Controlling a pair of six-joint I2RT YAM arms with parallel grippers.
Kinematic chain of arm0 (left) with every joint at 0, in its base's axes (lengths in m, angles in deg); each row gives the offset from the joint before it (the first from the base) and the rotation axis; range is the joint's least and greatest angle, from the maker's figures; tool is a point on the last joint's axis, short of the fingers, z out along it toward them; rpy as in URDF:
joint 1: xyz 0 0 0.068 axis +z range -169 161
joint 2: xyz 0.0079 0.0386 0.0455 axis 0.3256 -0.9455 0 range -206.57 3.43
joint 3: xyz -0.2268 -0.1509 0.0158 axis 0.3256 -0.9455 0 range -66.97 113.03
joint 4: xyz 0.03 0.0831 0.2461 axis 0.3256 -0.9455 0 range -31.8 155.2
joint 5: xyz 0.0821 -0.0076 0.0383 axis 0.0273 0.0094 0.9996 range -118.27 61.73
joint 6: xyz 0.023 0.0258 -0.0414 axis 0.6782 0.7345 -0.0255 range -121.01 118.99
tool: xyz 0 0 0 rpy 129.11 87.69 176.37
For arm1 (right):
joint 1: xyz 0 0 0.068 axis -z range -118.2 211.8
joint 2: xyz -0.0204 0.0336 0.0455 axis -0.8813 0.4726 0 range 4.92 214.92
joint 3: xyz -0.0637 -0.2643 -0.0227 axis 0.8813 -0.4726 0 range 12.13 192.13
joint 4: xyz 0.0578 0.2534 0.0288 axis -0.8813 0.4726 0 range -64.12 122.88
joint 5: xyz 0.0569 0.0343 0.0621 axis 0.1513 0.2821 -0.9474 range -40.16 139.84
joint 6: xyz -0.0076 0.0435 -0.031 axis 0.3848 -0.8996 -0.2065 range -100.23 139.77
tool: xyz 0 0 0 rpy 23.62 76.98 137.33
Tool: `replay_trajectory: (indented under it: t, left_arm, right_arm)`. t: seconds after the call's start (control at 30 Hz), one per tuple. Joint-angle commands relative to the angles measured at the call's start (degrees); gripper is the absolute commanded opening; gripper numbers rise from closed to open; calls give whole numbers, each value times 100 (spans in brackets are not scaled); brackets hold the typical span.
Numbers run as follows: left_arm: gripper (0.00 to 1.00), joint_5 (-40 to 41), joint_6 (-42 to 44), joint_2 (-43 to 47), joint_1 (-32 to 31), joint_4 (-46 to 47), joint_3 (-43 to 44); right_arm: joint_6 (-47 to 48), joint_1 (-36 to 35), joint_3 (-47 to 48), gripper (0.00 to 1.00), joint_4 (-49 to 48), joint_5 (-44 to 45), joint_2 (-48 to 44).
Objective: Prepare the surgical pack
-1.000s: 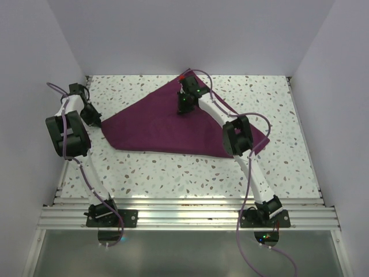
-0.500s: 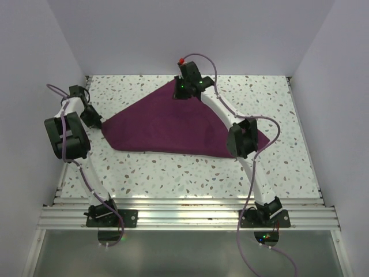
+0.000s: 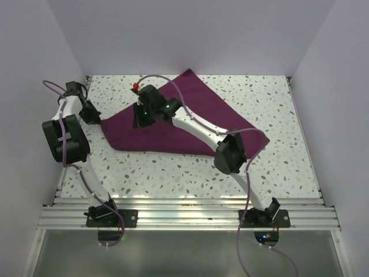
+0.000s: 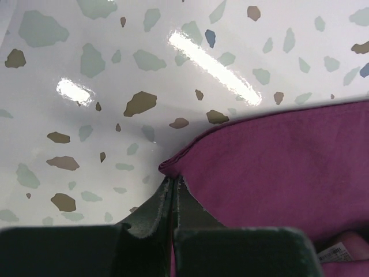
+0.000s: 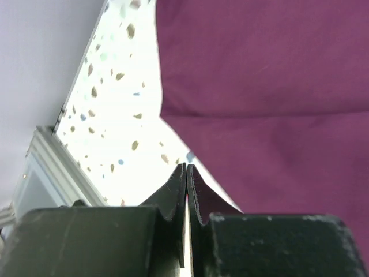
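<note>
The surgical pack (image 3: 151, 138) is a deep purple drape lying as a flat triangle on the speckled table, its point toward the back wall. My left gripper (image 3: 97, 118) is low at the drape's left corner. In the left wrist view it (image 4: 173, 178) is shut on that folded corner of the drape (image 4: 277, 167). My right gripper (image 3: 140, 120) reaches across the drape's left half. In the right wrist view it (image 5: 187, 166) is shut. An edge of the drape (image 5: 259, 57) passes beneath its tips, and a thin red sliver shows between the fingers.
White walls close in the table (image 3: 173, 173) on the left, right and back. An aluminium rail (image 3: 184, 216) runs along the near edge by the arm bases. A small white label (image 4: 337, 254) shows on the drape near my left gripper.
My right gripper swung from the drape's back point leftward and a little nearer, now over its left half. The left gripper stayed at the left corner.
</note>
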Motion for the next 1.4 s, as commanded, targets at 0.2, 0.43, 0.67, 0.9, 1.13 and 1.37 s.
replay_trajectory:
  t: [0.2,0.43,0.67,0.9,1.13,1.37]
  left_arm:
    - [0,-281,-24,551,16,-21,110]
    - [0,-422,-60,771,7,23,4]
    - [0,-588,-86,902,-1,14,39]
    - [0,-764,-209,1140,-203,32,-48]
    - [0,-826,-288,1377,-353,49,-119]
    - [0,-826,-306,1641,-494,58,-251]
  right_arm:
    - [-360,-201,-213,0,49,76,301]
    - [-483,-315,-292,0,102,130,590]
    - [-588,-438,-416,0,93,165,845]
    - [-729,-412,-319,0,146,235,1240]
    - [-633,-351,-178,0,348,376,1391]
    - [-492,-316,-136,0,111,235,460]
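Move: The closed tips of my right hand aim at the cloth just inside its near folded edge, about 5 cm back, 2 cm left and 15 cm below; the edge's left bend is some 5 cm back, 14 cm left, at the same depth. The cloth's left corner, already pinched by my left hand, is roughly 10 cm ahead, 22 cm left and 12 cm below my right. From my left hand, that pressing spot lies about 15 cm back, 19 cm right and 3 cm below. I bring my right hand down about 15 cm and some 5 cm back, fingers shut and tipping steeper, until the tips land just inside the near fold and stay pressed there. Meanwhile my left hand keeps its pinch on the corner and raises it about 9 cm, veering right over the cloth in the later part, its fingers swinging some 12 degrees forward. ##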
